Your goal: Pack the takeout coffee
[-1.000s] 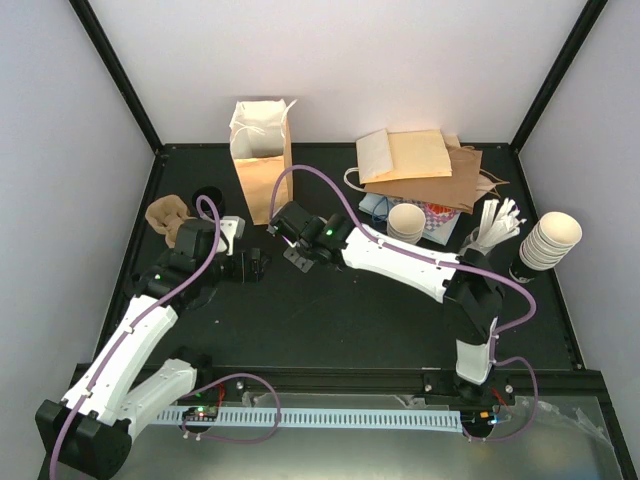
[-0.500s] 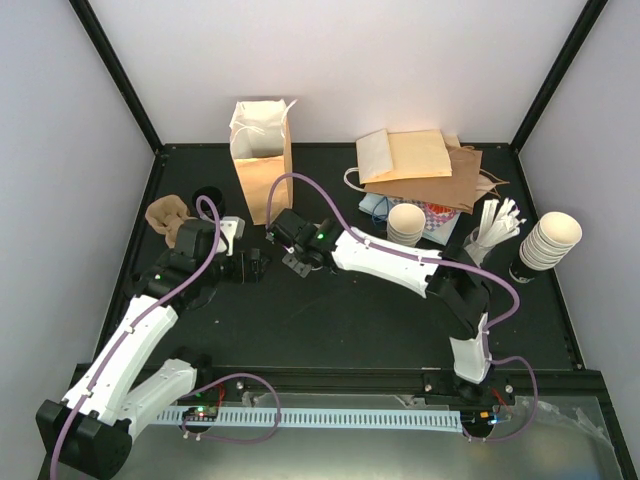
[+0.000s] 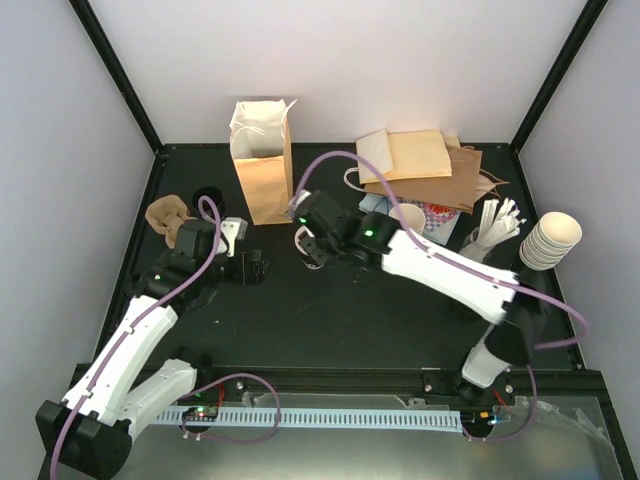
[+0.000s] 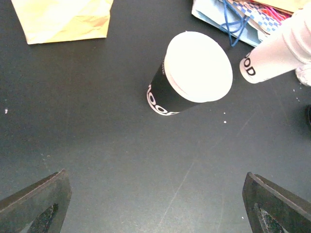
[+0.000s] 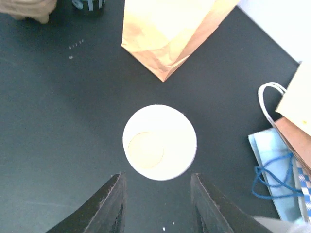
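Observation:
The takeout coffee (image 5: 159, 142) is a small paper cup standing upright on the black table. It is white inside with no lid on it, and its wall (image 4: 163, 99) is black with white lettering. My right gripper (image 5: 157, 174) hovers above it, open, its fingers clear of the rim. In the top view this gripper (image 3: 312, 248) hides part of the cup. The brown paper bag (image 3: 262, 165) stands open just behind. My left gripper (image 4: 155, 206) is wide open over bare table, left of the cup (image 3: 252, 266).
A brown pulp tray (image 3: 168, 215) and a black round-topped cup (image 3: 207, 195) sit at the far left. Flat paper bags (image 3: 420, 165), a blue bag (image 5: 277, 170), stacks of cream cups (image 3: 405, 222) (image 3: 548, 240) and white sticks (image 3: 497, 225) crowd the back right.
My right gripper has opened and shifted a little to the right, and its arm has swung out to the right. The left arm has not moved.

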Available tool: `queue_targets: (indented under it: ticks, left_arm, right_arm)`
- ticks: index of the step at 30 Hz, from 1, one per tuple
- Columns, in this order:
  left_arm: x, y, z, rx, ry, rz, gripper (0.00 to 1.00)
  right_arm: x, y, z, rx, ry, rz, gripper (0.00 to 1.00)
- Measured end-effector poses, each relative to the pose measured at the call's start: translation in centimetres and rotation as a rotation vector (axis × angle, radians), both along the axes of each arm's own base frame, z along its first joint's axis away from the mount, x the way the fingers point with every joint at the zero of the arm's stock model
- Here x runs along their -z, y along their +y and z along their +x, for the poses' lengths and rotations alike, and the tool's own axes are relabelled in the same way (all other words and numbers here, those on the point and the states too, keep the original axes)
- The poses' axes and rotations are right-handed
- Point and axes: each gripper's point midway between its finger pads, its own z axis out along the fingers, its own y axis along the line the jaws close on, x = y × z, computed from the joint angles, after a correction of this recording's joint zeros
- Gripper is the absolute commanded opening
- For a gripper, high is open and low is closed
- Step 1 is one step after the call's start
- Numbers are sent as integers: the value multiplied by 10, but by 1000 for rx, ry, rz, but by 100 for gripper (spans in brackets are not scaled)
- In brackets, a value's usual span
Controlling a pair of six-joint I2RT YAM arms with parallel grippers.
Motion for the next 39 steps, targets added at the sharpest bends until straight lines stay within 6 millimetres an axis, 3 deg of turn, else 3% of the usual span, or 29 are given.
queue_targets:
  ticks: [3,5,11,15,23,26,30,34,39]
  left_arm:
    - [-1,-3,-2,23,-2,-10,99]
    - [-2,-5,-3,37,-1,-16,99]
    - [-4,-11,-6,70,-1,-38,99]
    - [-5,-14,-8,84,2,-52,99]
    - [-3,-15,-10,93,1,-57,99]
    - [-6,-15,-10,94,-11,-59,99]
    - [-9,-14,-12,94,-26,-63,99]
    - [-10,-14,-13,94,-33,-65,99]
    - [-10,-14,-13,94,-32,-65,99]
  right_arm:
    - [-29,-22,-14,25,-23,87,38]
    - [-25,-39,-26,44,-14,128,38]
    - [60,-98,-69,139,134,110,39]
    - [91,-120,-82,244,200,116,37]
    - [100,-135,-79,405,209,168,41]
    - [105,-152,-71,506,215,170,41]
    - [122,-204,-54,739,237,153,43]
    - [134,-262,-55,967,255,166,72]
    - [121,-308,-64,1173,228,248,80]
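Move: The black lids I go for with my right hand lie about 37 cm to its right, 9 cm back and 19 cm below. The two-part cup I have just left stands almost beneath that hand, some 3 cm left and 2 cm ahead. The white cup stack is roughly 21 cm right and 3 cm ahead, the straw cup about 42 cm right and 1 cm ahead. From my left hand the lids are about 49 cm right and 5 cm back. I rise a last 3 cm clear of the two-part cup with my right hand, then swing back and down to the right, levelling off briefly before a fast sweep right towards the black lids: about 30 cm across and 12 cm lower in all. The wrist turns clockwise some 65 degrees, and late on the part-open fingers spread wide, still empty and short of the lids. ##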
